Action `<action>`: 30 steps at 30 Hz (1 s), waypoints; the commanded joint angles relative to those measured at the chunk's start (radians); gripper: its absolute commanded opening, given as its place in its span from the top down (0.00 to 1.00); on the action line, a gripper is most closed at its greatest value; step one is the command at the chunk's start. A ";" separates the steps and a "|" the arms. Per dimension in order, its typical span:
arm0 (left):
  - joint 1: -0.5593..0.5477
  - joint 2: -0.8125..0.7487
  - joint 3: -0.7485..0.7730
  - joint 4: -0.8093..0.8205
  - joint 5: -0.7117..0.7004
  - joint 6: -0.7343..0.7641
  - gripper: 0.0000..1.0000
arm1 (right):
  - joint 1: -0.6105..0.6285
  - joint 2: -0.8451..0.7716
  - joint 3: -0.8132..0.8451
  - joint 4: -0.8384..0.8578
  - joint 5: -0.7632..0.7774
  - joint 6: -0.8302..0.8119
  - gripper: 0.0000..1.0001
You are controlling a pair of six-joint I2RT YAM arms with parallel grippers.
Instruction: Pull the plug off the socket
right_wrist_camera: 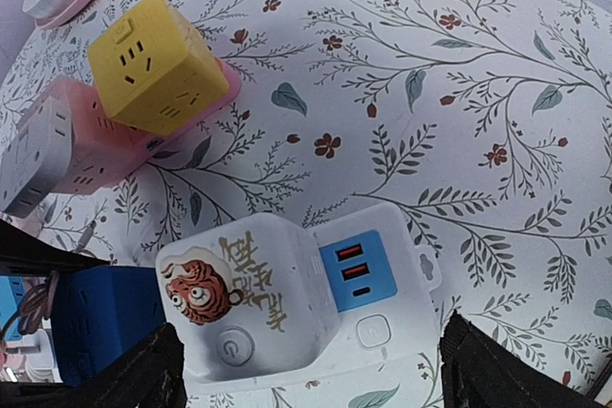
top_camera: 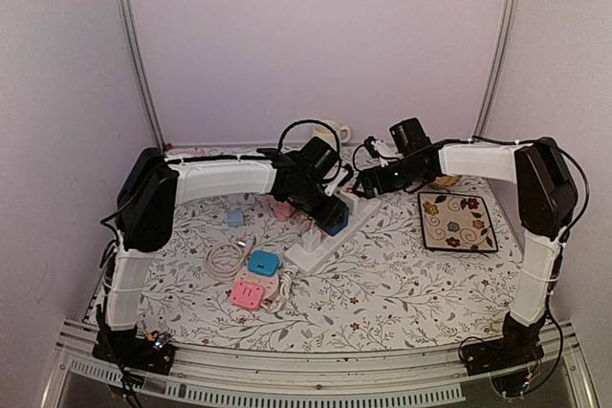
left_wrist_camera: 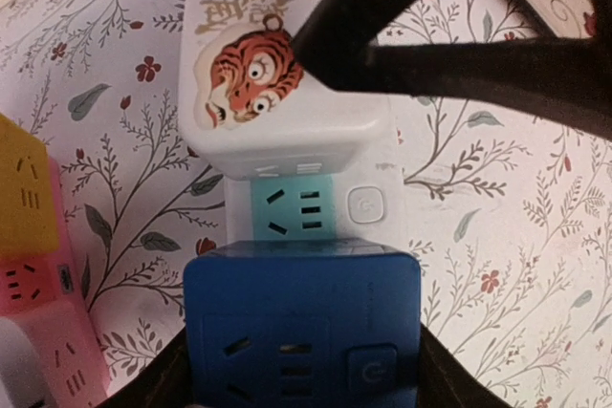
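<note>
A blue cube plug (left_wrist_camera: 301, 322) sits in the white socket strip (left_wrist_camera: 368, 207), just in front of a white cube with a tiger picture (left_wrist_camera: 277, 74). My left gripper (left_wrist_camera: 301, 375) is shut on the blue plug, with a dark finger pressed against each side. In the top view the left gripper (top_camera: 323, 205) is over the strip (top_camera: 314, 249) and the blue plug (top_camera: 336, 221). My right gripper (right_wrist_camera: 311, 375) hangs open over the strip's far end (right_wrist_camera: 387, 332), its fingers straddling the tiger cube (right_wrist_camera: 239, 284) without touching it. The right gripper (top_camera: 368, 183) faces the left one closely.
A yellow cube (right_wrist_camera: 158, 64) sits on a pink strip (right_wrist_camera: 86, 145) beside the white one. A floral mat (top_camera: 457, 221) lies to the right. Pink and blue adapters (top_camera: 256, 279) and a coiled white cable (top_camera: 225, 257) lie in front; a mug (top_camera: 333, 131) stands behind.
</note>
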State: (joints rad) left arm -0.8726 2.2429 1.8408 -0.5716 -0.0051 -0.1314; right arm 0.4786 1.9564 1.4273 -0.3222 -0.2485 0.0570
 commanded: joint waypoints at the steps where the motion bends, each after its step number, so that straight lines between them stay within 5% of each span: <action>1: -0.004 -0.030 -0.064 -0.021 0.061 0.033 0.52 | 0.030 -0.044 -0.039 0.058 -0.015 -0.046 0.06; 30: -0.008 -0.013 -0.080 -0.014 0.051 0.016 0.53 | 0.072 0.045 -0.073 0.133 0.013 -0.080 0.32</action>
State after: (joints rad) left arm -0.8734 2.2189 1.7931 -0.5381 0.0116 -0.1215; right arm 0.5434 1.9850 1.3705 -0.2241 -0.2413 -0.0204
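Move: The white tiger-faced plug sits about 4 cm to the right hand's left, 1 cm back and 4 cm below it. The blue plug on the same strip lies some 8 cm left and 6 cm back of that hand; the yellow plug is roughly 13 cm left and 4 cm ahead, both at about the white plug's height. From the left hand, already gripping the blue plug, the white one is about 5 cm ahead and 5 cm right, roughly a centimetre lower. Leftward and a little back, the right hand travels about 3 cm to the white plug, turning slightly counter-clockwise, then sinks some 2 cm over it while its fingers narrow from wide open to about the plug's width, coming against two opposite sides. The left hand stays practically still and keeps its grip on the blue plug, still on the strip. ##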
